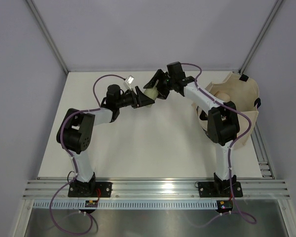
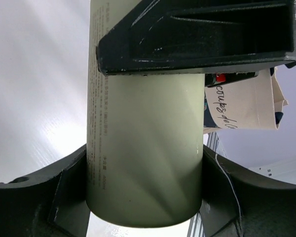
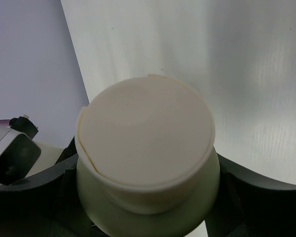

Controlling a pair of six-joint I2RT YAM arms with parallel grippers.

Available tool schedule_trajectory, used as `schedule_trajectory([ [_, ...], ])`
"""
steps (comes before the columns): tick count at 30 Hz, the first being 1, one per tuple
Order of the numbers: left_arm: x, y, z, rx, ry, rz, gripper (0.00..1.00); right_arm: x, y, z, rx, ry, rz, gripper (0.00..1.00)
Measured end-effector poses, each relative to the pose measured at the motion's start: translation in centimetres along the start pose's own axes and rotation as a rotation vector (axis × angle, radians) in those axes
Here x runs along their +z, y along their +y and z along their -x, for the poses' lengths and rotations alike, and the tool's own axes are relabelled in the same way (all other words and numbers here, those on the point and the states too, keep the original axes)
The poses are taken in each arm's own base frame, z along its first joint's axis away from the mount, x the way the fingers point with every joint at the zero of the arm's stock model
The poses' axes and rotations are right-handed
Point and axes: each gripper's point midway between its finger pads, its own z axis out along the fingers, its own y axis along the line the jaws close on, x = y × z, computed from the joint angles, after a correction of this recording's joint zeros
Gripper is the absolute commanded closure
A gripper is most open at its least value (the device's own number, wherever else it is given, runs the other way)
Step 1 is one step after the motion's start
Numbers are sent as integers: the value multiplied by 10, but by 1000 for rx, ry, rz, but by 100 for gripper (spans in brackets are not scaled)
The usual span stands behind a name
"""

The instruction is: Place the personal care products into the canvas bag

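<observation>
A pale sage-green bottle [image 1: 150, 92] with a cream cap [image 3: 145, 133] hangs above the far middle of the table, held between both arms. My left gripper [image 1: 143, 98] is shut on its lower body [image 2: 145, 148], one finger pressed against each side. My right gripper [image 1: 159, 88] comes in from the cap end, and its dark fingers [image 3: 227, 182] lie against the bottle's shoulder on both sides. In the left wrist view, a right finger [image 2: 197, 34] crosses the upper part of the bottle. The canvas bag [image 1: 239, 98] sits at the far right, slumped, and a printed side of it [image 2: 241, 106] shows. Other products show in the bag.
The right arm's elbow [image 1: 222, 121] stands in front of the bag. Grey walls enclose the table at the back and sides. An aluminium rail [image 1: 153, 187] runs along the near edge and carries both arm bases. The left wrist camera [image 3: 10, 153] sits close to the right gripper.
</observation>
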Motion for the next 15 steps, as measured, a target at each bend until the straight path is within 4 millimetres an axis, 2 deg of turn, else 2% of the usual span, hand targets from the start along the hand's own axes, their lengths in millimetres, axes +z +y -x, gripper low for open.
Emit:
schedule_trajectory([
  [1, 0, 0, 0, -3, 0, -1, 99, 0, 0, 0, 0, -1, 2, 43],
  [2, 0, -1, 1, 2, -4, -3, 95, 1, 2, 1, 3, -4, 10, 61],
  [4, 0, 0, 3, 9, -13, -2, 81, 2, 3, 2, 2, -11, 24, 74],
  [5, 0, 0, 4, 11, -15, 0, 72, 3, 3, 2, 2, -14, 30, 87],
  [6, 0, 1, 4, 12, -16, 3, 52, 4, 2, 2, 2, -17, 36, 94],
  [7, 0, 1, 3, 10, -14, 5, 44, 4, 2, 1, 4, -17, 40, 100],
  [8, 0, 2, 3, 9, -14, 7, 34, 4, 2, 1, 2, -19, 47, 100],
  [10, 0, 2, 2, 10, -14, 8, 1, 4, 3, 1, -4, -23, 58, 100],
  [15, -4, -9, 7, 32, -21, -23, 1, 2, 7, 1, -52, -7, 109, 100],
])
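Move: The green bottle is already between both grippers, the left on its lower body, the right round its cap end. Its middle lies some 2 cm ahead, 2 cm right and slightly above the left hand, and from the right hand about 3 cm back, 2 cm left and 2 cm down. The canvas bag is roughly 35 cm to the right of the right hand, about 7 cm back and 8 cm lower. Left fingers let go of the green bottle's lower body: after keeping their grip at first, they spread to fully open, the finger nearer the bases coming clear while the other stays close. The left hand otherwise stays put but for a rise of about 1 cm at the end. The right hand keeps its pinch on the cap end, nearly still, tilting some 5 degrees. ##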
